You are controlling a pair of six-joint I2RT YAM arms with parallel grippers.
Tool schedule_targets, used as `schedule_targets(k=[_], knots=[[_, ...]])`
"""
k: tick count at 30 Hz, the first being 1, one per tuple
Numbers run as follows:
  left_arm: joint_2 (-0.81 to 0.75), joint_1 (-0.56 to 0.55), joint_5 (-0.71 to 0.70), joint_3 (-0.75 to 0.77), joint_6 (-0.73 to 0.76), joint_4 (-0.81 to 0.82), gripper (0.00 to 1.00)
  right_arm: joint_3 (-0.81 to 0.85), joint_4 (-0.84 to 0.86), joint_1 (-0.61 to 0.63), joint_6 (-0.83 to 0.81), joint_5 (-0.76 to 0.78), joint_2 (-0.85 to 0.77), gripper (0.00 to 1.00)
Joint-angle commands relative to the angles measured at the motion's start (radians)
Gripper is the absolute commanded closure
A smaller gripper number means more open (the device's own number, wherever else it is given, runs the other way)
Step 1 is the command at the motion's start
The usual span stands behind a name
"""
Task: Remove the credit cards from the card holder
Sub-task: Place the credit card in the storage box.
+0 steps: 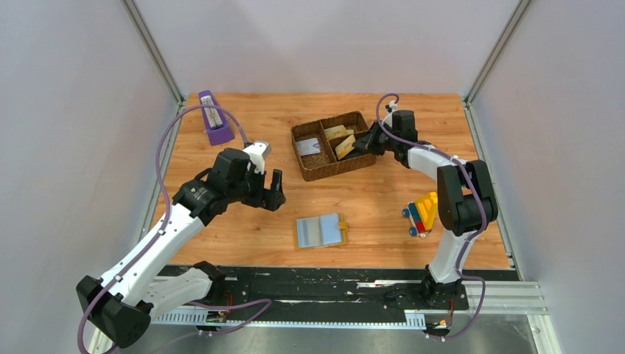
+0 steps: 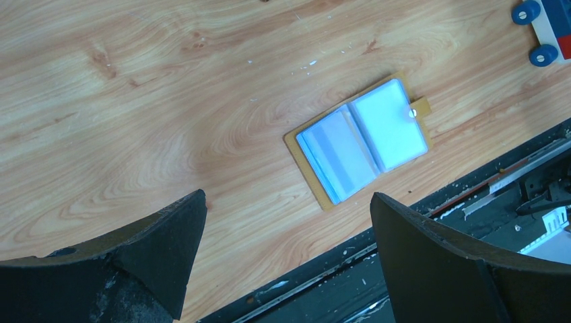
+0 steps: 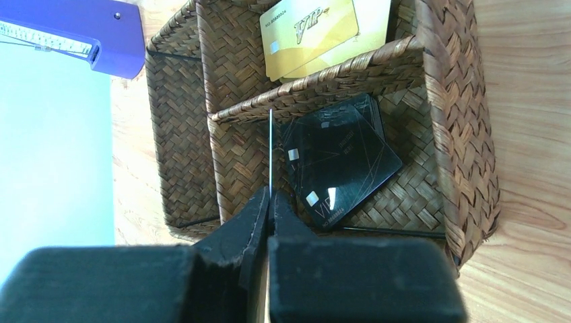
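The card holder (image 1: 320,231) lies open and flat near the table's front edge, mustard outside, light blue-grey pockets up; it also shows in the left wrist view (image 2: 360,141). My left gripper (image 1: 274,193) is open and empty, above bare wood to the holder's left (image 2: 288,198). My right gripper (image 1: 366,144) is shut on a thin card (image 3: 270,148), seen edge-on, over the brown woven tray (image 1: 328,173). In the right wrist view (image 3: 271,198) the tray (image 3: 458,134) holds black cards (image 3: 340,161) and gold cards (image 3: 310,30) in separate compartments.
A purple wedge-shaped device (image 1: 215,118) stands at the back left. A colourful toy truck (image 1: 421,214) sits right of the card holder, beside the right arm. The black rail (image 2: 417,269) runs along the table's near edge.
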Motion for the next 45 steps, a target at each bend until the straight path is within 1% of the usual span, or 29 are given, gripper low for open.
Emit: schedule_targets(k=[1,14,18,22,25,28,31,37,39,45], knots=[[-0.014,-0.003,-0.013,0.028,0.024,0.011,0.00,0.041,0.085,-0.006,0.025,-0.042,0.025,1.00],[-0.006,-0.003,-0.015,0.031,0.025,0.015,0.00,0.032,0.117,-0.013,0.061,-0.082,0.066,1.00],[-0.008,-0.003,-0.017,0.031,0.026,0.013,0.00,0.018,0.104,-0.020,0.049,-0.063,0.023,1.00],[-0.011,-0.004,-0.017,0.030,0.026,0.009,0.00,0.052,0.024,-0.034,0.023,-0.063,-0.045,1.00],[-0.014,-0.004,-0.015,0.029,0.026,0.009,0.00,0.079,-0.007,-0.045,0.021,-0.089,-0.083,1.00],[-0.016,-0.004,-0.014,0.029,0.026,0.011,0.00,0.115,-0.026,-0.049,0.021,-0.127,-0.084,1.00],[-0.017,-0.004,-0.010,0.028,0.027,0.012,0.00,0.174,-0.030,-0.049,0.018,-0.138,-0.047,1.00],[-0.016,-0.003,-0.014,0.029,0.027,0.014,0.00,0.329,-0.068,-0.056,0.004,-0.140,0.090,1.00],[-0.012,-0.003,-0.018,0.031,0.029,0.015,0.00,0.381,-0.111,-0.063,0.001,-0.135,0.135,1.00],[-0.002,-0.004,-0.019,0.033,0.033,0.011,0.00,0.471,-0.134,-0.067,0.001,-0.147,0.225,1.00]])
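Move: The rear compartment of the storage box, where the gold cards lie, is about 12 cm ahead of the right hand, 5 cm to its left and 8 cm below; this hand already pinches a gold card. The black cards in the front compartment are about 3 cm ahead, 4 cm left, and the white card in the long side compartment about 5 cm ahead, 16 cm left, both equally low. From the left hand the gold cards are some 36 cm ahead, 18 cm right and 17 cm down. The gold card, still pinched in the right hand's shut fingers, first dips about 1 cm over the black cards. Then the right hand lifts it some 10 cm out of the front compartment, carries it about 7 cm forward across the divider towards the gold cards' compartment, tilting slightly up on the way, and finally starts down by about 3 cm. ##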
